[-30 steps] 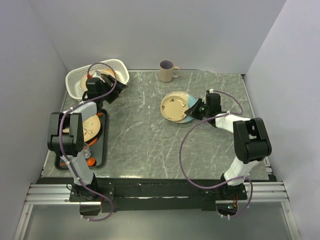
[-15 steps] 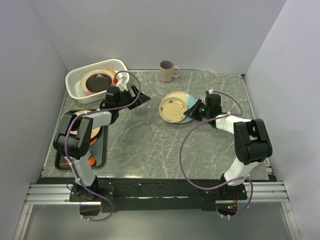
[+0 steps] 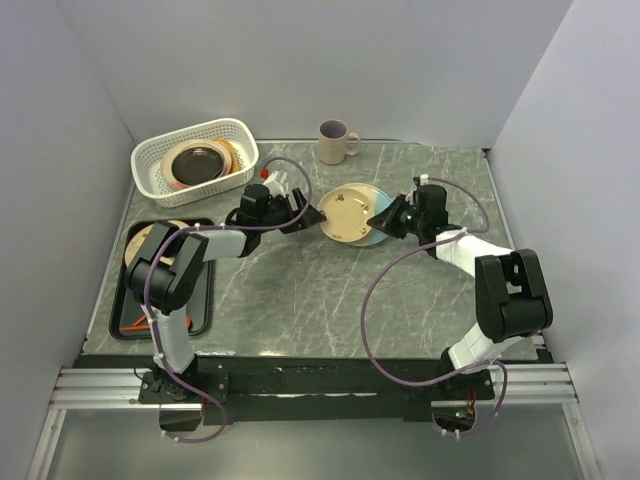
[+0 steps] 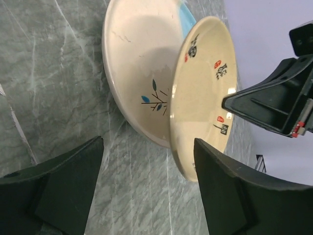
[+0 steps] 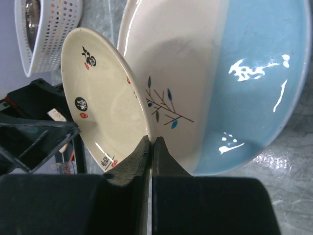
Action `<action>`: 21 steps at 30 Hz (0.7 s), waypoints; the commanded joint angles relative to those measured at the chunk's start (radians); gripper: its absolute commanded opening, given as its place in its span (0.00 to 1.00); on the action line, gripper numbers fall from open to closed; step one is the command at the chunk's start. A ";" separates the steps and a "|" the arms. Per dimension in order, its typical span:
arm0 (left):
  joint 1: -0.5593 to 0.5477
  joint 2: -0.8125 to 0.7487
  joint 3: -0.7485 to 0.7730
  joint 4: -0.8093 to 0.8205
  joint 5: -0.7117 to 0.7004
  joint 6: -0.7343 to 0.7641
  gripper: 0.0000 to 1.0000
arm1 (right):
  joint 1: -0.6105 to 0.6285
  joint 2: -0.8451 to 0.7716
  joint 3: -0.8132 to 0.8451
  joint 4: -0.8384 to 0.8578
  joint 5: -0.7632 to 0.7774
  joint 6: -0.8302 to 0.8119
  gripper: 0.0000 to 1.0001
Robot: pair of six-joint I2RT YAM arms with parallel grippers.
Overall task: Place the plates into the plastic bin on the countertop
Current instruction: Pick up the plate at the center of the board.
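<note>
A small cream plate (image 3: 345, 210) (image 4: 203, 98) (image 5: 105, 103) is tipped up on its edge over a larger white-and-blue twig plate (image 3: 372, 236) (image 4: 137, 73) (image 5: 234, 73) at mid-countertop (image 3: 300, 290). My right gripper (image 3: 385, 218) (image 5: 151, 144) is shut, its tips pinching the cream plate's rim from the right. On the plates' left side my left gripper (image 3: 312, 215) (image 4: 146, 186) is open, and the cream plate's lower rim sits just inside its right finger (image 4: 234, 196). The white plastic bin (image 3: 150, 160) (image 5: 46, 34) at the back left holds stacked plates (image 3: 198, 163).
A beige mug (image 3: 335, 142) stands at the back, behind the plates. A black tray (image 3: 135, 300) at the left edge carries another plate (image 3: 140, 245) and an orange item. Grey walls close in the sides and back.
My left arm has swung from the bin across to the centre plates, its jaws narrowing a little. The right gripper has lifted the cream plate up to a steeper tilt.
</note>
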 commanded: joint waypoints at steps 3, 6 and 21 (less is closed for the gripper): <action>-0.013 -0.001 0.010 0.070 -0.007 0.005 0.76 | 0.015 -0.059 -0.005 0.022 -0.031 -0.004 0.00; -0.013 -0.003 0.013 0.079 -0.010 0.000 0.70 | 0.024 -0.051 0.004 0.014 -0.031 -0.011 0.00; -0.016 0.023 0.056 0.055 0.005 -0.001 0.01 | 0.037 -0.033 0.008 0.015 -0.045 -0.012 0.00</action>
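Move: The small cream plate, still gripped by the right hand, has its middle about 6 cm to the left hand's right, level with it in reach and height, its near rim just short of the open left fingers. From the right hand, that plate's middle lies some 6 cm left and 2 cm ahead, at its height. The blue-and-white plate lies about 8 cm below, roughly 11 cm right of the left hand; the plastic bin is some 27 cm left, 13 cm farther out and 7 cm below. The right hand keeps its shut grip on the small plate's right rim and eases it about 1.5 cm left and 1 cm back, feeding the left rim in between the left hand's wide-open fingers. The left hand stays nearly in place, edging only about a centimetre up, and shuts its fingers from wide open to nearly fully closed, newly pinching that rim so that both hands hold the plate at opposite edges. ##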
